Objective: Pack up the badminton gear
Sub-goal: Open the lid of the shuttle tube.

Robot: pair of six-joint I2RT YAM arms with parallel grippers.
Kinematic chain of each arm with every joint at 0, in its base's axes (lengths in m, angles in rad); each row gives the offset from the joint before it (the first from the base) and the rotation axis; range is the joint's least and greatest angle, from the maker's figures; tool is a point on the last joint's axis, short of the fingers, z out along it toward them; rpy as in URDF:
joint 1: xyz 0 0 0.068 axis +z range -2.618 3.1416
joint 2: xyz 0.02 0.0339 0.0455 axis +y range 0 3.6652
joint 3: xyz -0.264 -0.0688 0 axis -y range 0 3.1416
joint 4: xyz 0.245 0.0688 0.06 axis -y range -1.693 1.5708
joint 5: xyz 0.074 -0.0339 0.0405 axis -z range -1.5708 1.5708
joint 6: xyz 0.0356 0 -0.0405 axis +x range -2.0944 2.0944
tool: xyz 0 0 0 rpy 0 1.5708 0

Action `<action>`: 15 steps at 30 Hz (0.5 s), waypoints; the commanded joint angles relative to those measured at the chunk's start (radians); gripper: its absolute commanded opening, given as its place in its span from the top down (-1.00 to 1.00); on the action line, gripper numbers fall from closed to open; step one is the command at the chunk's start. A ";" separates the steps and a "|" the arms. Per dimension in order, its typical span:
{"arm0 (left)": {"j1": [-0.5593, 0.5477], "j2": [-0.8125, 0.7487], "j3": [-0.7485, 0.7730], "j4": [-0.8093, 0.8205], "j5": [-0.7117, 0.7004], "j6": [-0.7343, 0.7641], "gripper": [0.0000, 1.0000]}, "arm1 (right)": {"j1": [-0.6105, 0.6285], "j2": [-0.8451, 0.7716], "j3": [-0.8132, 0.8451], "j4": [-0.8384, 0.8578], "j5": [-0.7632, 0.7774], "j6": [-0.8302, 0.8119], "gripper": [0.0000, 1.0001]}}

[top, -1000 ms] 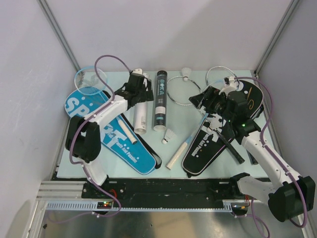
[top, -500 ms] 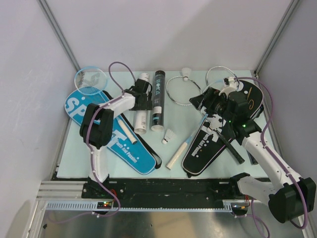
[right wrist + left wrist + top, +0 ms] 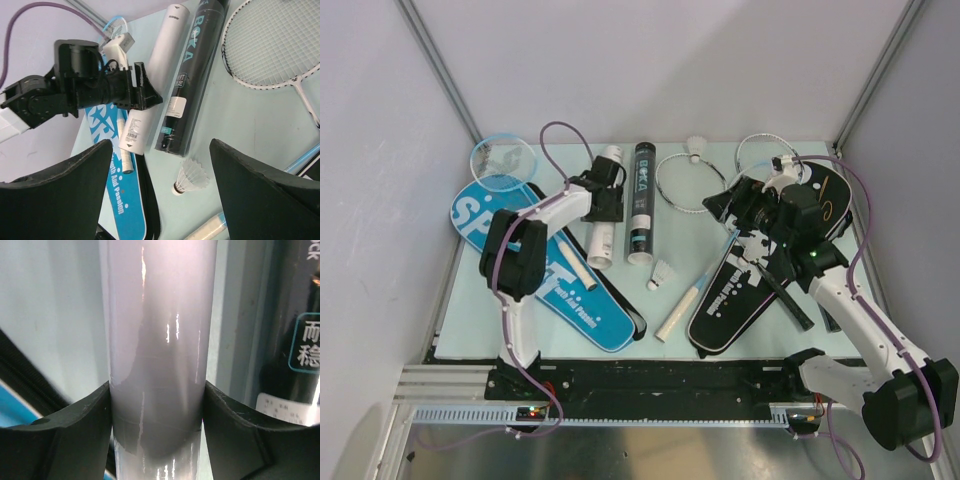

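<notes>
A white tube [image 3: 603, 218] lies on the pale table beside a black tube [image 3: 641, 205]. My left gripper [image 3: 606, 194] is down over the white tube's upper half. In the left wrist view both fingers [image 3: 75, 425] press the sides of the white tube [image 3: 157, 330], with the black tube [image 3: 295, 315] to the right. My right gripper [image 3: 730, 202] hovers open above the table, and its view looks down on a shuttlecock [image 3: 191, 177], the white tube [image 3: 155, 75] and the black tube [image 3: 192, 85]. A silver racket head [image 3: 690, 183] lies between the arms.
A blue cover [image 3: 570, 290] with a light blue racket [image 3: 503, 160] on it lies at the left. A black cover [image 3: 740, 295] lies under my right arm. A shuttlecock [image 3: 662, 274], a white-handled racket [image 3: 678, 313] and a far shuttlecock [image 3: 697, 148] lie around.
My left arm has swung in and come down over the white tube, and its jaws have closed in against the tube. The right arm has stayed still.
</notes>
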 commanded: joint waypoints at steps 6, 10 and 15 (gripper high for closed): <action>0.004 -0.363 -0.015 0.014 0.045 0.128 0.03 | -0.003 -0.042 0.003 0.007 -0.049 -0.029 -0.66; 0.004 -0.500 -0.081 0.013 0.214 0.232 0.06 | -0.006 -0.038 0.002 0.014 -0.097 -0.066 -0.66; -0.004 -0.700 -0.218 0.014 0.448 0.357 0.08 | -0.017 -0.055 0.003 0.041 -0.226 -0.133 -0.64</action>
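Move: The white shuttle tube already sits between my left fingers, gripped near its middle, lying along the forward direction. Parallel to it, the black tube is about 11 cm to my right and level with my hand. The blue racket bag's middle is roughly 18 cm left and 18 cm back, and a shuttlecock lies some 16 cm right and 21 cm back. From my right hand, the white tube is about 35 cm left, 10 cm ahead and 23 cm below. Keeping its pinch around the white tube, my left hand lifts it almost straight up from beside the black tube, about 19 cm and quickly. Near the top I draw it back some 5 cm towards me while the wrist tips the fingers up and turns clockwise, each by roughly 20 degrees. ##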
